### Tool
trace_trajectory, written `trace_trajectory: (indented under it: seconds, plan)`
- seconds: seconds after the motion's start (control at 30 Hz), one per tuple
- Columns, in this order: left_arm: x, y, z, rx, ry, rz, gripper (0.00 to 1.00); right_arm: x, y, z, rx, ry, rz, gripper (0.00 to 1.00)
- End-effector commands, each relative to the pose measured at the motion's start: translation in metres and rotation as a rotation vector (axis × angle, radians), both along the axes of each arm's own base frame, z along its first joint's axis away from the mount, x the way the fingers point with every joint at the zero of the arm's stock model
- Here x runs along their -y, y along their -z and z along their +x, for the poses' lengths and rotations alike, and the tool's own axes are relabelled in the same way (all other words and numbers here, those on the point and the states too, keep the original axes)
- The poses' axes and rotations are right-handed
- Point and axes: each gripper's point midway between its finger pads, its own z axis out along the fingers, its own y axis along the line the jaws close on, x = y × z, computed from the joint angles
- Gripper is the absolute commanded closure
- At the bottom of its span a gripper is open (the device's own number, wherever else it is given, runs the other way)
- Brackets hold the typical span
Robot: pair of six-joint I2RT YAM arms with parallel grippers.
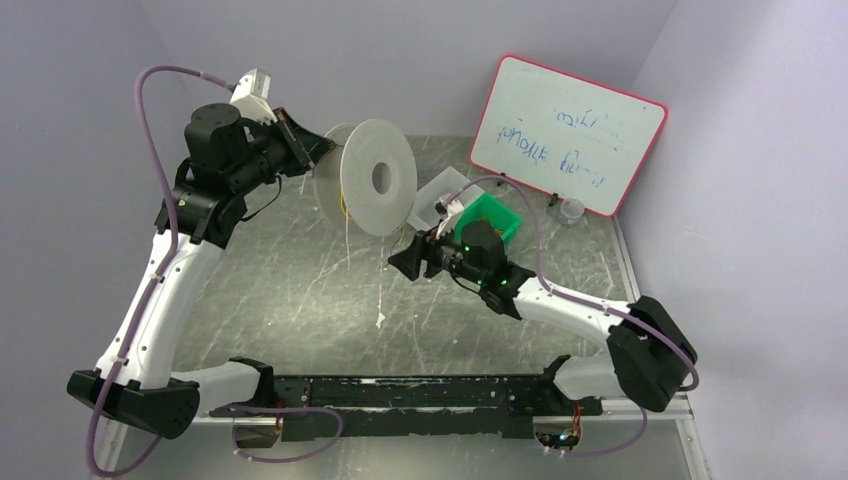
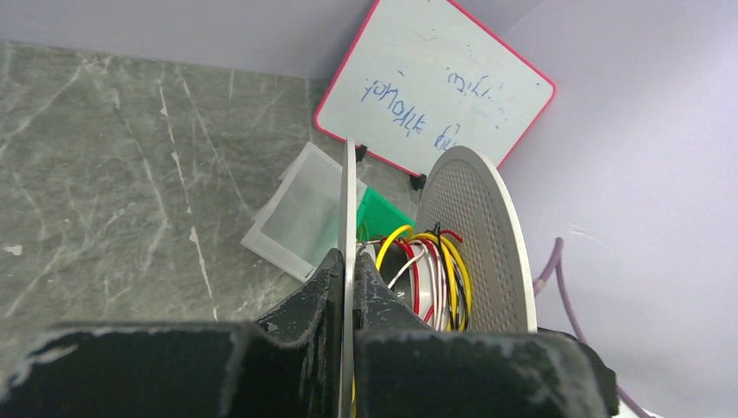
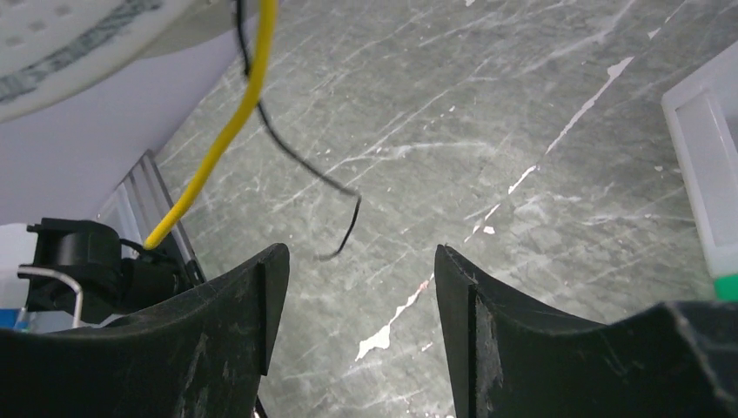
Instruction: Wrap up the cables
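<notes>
A white spool (image 1: 378,177) hangs in the air at the back middle of the table. My left gripper (image 1: 318,150) is shut on one thin flange of the spool (image 2: 349,209). Yellow, red, black and white cables (image 2: 435,270) are wound round its core between the flanges. A yellow cable (image 3: 228,131) and a black cable (image 3: 306,170) hang loose from the spool above my right gripper (image 3: 352,261). My right gripper (image 1: 402,262) is open and empty, just below and right of the spool.
A whiteboard (image 1: 567,133) with a red rim leans at the back right. A green bin (image 1: 492,215) and a clear lid (image 1: 442,192) lie behind the right gripper. A small clear cup (image 1: 572,210) stands near the whiteboard.
</notes>
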Motion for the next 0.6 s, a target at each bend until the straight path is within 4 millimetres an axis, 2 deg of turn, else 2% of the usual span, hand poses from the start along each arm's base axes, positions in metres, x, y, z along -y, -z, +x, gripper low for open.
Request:
trace_trajectory:
  seconds: [0.0,0.13,0.27,0.33,0.47,0.5,0.57]
  plan:
    - [0.008,-0.049,-0.005,0.113,0.056,-0.116,0.93,-0.011,-0.022,0.012,0.052,0.004,0.099,0.35]
    - [0.007,-0.049,-0.004,0.107,0.052,-0.125,0.93,-0.019,-0.021,0.012,0.045,-0.017,0.127,0.39]
    - [0.005,-0.049,-0.003,0.106,0.048,-0.131,0.93,-0.022,-0.017,0.013,0.031,-0.022,0.143,0.48]
    - [0.005,-0.050,-0.004,0.107,0.046,-0.136,0.93,-0.024,-0.018,0.012,0.027,-0.032,0.157,0.58]
    - [0.001,-0.050,-0.001,0.105,0.024,-0.135,0.93,-0.026,-0.017,0.007,0.015,-0.054,0.175,0.95]
    - [0.000,-0.049,0.000,0.104,0.017,-0.134,0.93,-0.026,-0.016,0.006,0.010,-0.057,0.178,1.00]
    - [-0.003,-0.048,0.002,0.103,-0.001,-0.135,0.93,-0.026,-0.014,0.001,-0.006,-0.060,0.182,1.00]
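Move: The black cable's loose end hangs just off the right fingertips, about 1 cm ahead and 3 cm left, roughly level. The yellow cable's end dangles some 4 cm above that hand and 1 cm to its left. The spool is about 4 cm ahead, 7 cm left and 13 cm above. The two-part box lies 12 cm ahead, 13 cm right, on the table. From the left hand, the black end is some 7 cm back, 8 cm right and 22 cm below. The right fingers shut from about two-thirds open and pinch the black cable near its loose end. The hand first reaches about 2.5 cm, mainly left and a little forward, in under the spool, rolling some 8 degrees and lifting slightly as the fingers close. The left hand keeps its grip on the spool's rim, holding it aloft almost in place. ##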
